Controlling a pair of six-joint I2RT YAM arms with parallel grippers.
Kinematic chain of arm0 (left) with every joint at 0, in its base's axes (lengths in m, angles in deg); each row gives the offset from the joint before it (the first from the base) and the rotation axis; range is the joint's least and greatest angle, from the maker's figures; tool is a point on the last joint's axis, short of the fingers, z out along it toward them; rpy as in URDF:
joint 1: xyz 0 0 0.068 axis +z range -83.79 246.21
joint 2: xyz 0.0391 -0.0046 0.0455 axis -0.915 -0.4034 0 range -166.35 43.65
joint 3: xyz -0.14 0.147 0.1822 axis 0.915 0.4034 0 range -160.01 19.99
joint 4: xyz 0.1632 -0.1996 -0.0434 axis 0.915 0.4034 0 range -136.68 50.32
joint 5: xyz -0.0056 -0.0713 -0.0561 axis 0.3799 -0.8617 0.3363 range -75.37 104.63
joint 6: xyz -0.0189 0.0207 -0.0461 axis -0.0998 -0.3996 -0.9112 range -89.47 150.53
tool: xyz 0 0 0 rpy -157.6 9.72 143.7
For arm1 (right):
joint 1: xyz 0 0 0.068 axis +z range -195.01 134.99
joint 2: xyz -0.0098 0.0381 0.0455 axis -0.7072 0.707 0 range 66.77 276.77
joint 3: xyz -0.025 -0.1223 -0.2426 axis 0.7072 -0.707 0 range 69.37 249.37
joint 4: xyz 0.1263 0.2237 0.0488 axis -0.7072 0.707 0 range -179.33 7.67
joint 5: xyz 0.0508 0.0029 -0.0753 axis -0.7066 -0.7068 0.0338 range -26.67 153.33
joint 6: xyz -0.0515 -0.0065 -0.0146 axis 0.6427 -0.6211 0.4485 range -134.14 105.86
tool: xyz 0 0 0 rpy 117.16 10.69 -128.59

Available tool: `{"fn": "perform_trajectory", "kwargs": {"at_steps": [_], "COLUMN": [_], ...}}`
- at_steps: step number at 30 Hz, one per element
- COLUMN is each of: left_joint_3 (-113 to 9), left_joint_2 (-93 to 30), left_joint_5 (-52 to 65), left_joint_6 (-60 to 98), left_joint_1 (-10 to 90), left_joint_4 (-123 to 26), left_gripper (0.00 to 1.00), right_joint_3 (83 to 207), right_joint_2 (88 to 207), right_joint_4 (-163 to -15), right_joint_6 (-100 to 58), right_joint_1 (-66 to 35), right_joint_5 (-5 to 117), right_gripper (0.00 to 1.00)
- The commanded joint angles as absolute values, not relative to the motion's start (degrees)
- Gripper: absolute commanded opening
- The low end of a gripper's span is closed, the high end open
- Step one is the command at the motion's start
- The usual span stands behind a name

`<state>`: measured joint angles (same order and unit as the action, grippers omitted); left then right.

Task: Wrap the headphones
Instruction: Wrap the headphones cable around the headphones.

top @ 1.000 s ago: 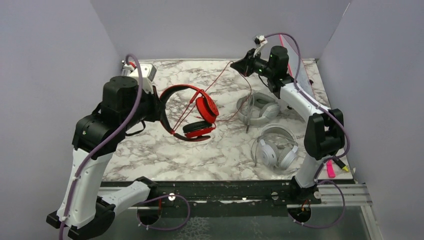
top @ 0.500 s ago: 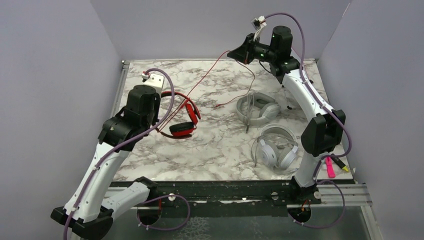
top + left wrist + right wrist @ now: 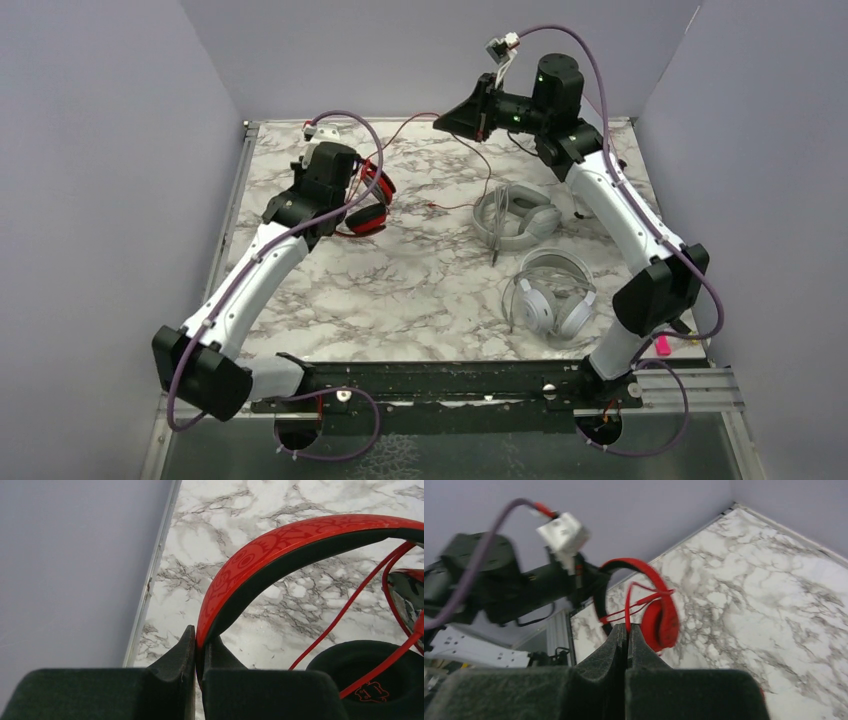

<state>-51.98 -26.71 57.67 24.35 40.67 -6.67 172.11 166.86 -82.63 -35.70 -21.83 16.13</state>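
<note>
The red-and-black headphones [image 3: 372, 200] hang at the back left, a little above the marble table [image 3: 420, 290]. My left gripper [image 3: 200, 641] is shut on their red headband [image 3: 300, 535]; one black ear cushion [image 3: 370, 675] shows at the lower right of the left wrist view. My right gripper [image 3: 626, 627] is raised near the back wall and is shut on the red cable [image 3: 628, 602], which runs across to the red headphones [image 3: 659, 615]. In the top view this right gripper [image 3: 447, 118] is right of the left gripper [image 3: 352, 190]. A light grey headset [image 3: 515, 215] and a white-silver headset [image 3: 550, 295] lie on the right side.
Purple-grey walls close in the table at the back and on both sides. A metal rail [image 3: 238, 190] runs along the left edge. A loose end of red cable [image 3: 455, 207] lies on the marble beside the grey headset. A pink object [image 3: 662, 344] sits on the table near the right arm's base.
My left arm has stretched out and carried the red headphones from the table's middle left to the back left. My right gripper has risen and shifted left with the red cable.
</note>
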Motion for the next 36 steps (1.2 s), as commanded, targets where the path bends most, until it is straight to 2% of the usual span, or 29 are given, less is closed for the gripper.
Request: {"fn": "perform_trajectory", "kwargs": {"at_steps": [1,4,7,17,29,36], "left_joint_3": [-54.8,-58.1,-62.9,-79.3,-83.1,-82.7], "left_joint_2": [-33.0,-38.1,-42.7,-45.9,-39.5,-37.2], "left_joint_5": [59.5,58.7,51.3,31.8,11.5,0.4], "left_joint_6": [16.4,13.7,8.2,-9.7,-18.8,-22.2], "left_joint_1": [45.0,46.7,49.6,49.6,50.3,50.4], "left_joint_4": [-15.2,-16.3,-16.5,-16.7,-20.0,-22.1], "left_gripper": [0.0,0.0,0.0,0.0,0.0,0.0], "right_joint_3": [168.6,164.3,159.2,142.6,120.3,112.8], "right_joint_2": [158.7,153.5,150.3,151.1,148.6,144.4], "right_joint_4": [-82.4,-83.9,-87.8,-103.4,-132.7,-136.4], "right_joint_6": [-37.4,-38.5,-40.4,-40.3,-40.0,-41.0], "right_joint_1": [-18.1,-15.5,-10.8,2.6,4.3,4.3], "right_joint_5": [13.3,13.5,14.2,30.2,46.5,61.4], "right_gripper": [0.01,0.01,0.01,0.01,0.01,0.01]}}
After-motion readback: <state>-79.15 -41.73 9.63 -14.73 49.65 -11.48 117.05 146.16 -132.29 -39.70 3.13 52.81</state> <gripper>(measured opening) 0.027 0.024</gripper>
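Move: The red headphones, gripped by the band in the left fingers, have their middle about 12 cm to that hand's right, nearly level with it and some 3 cm below. From the right hand, which pinches the red cable, they lie roughly 12 cm left, 7 cm back and 15 cm down. The wrapped grey headphones lie about 17 cm right of the right hand and 2 cm back, the white headphones some 24 cm right and 20 cm back, both around 36 cm below. Sweeping back about 15 cm, then down and partly to the left, the right hand draws the pinched cable around the red headphones, drifting back right at the end. Meanwhile the left hand, keeping its grip on the band, pushes forward and dips slightly, then swings right and up past its starting height, easing back and rolling its left side down some 60 degrees. ##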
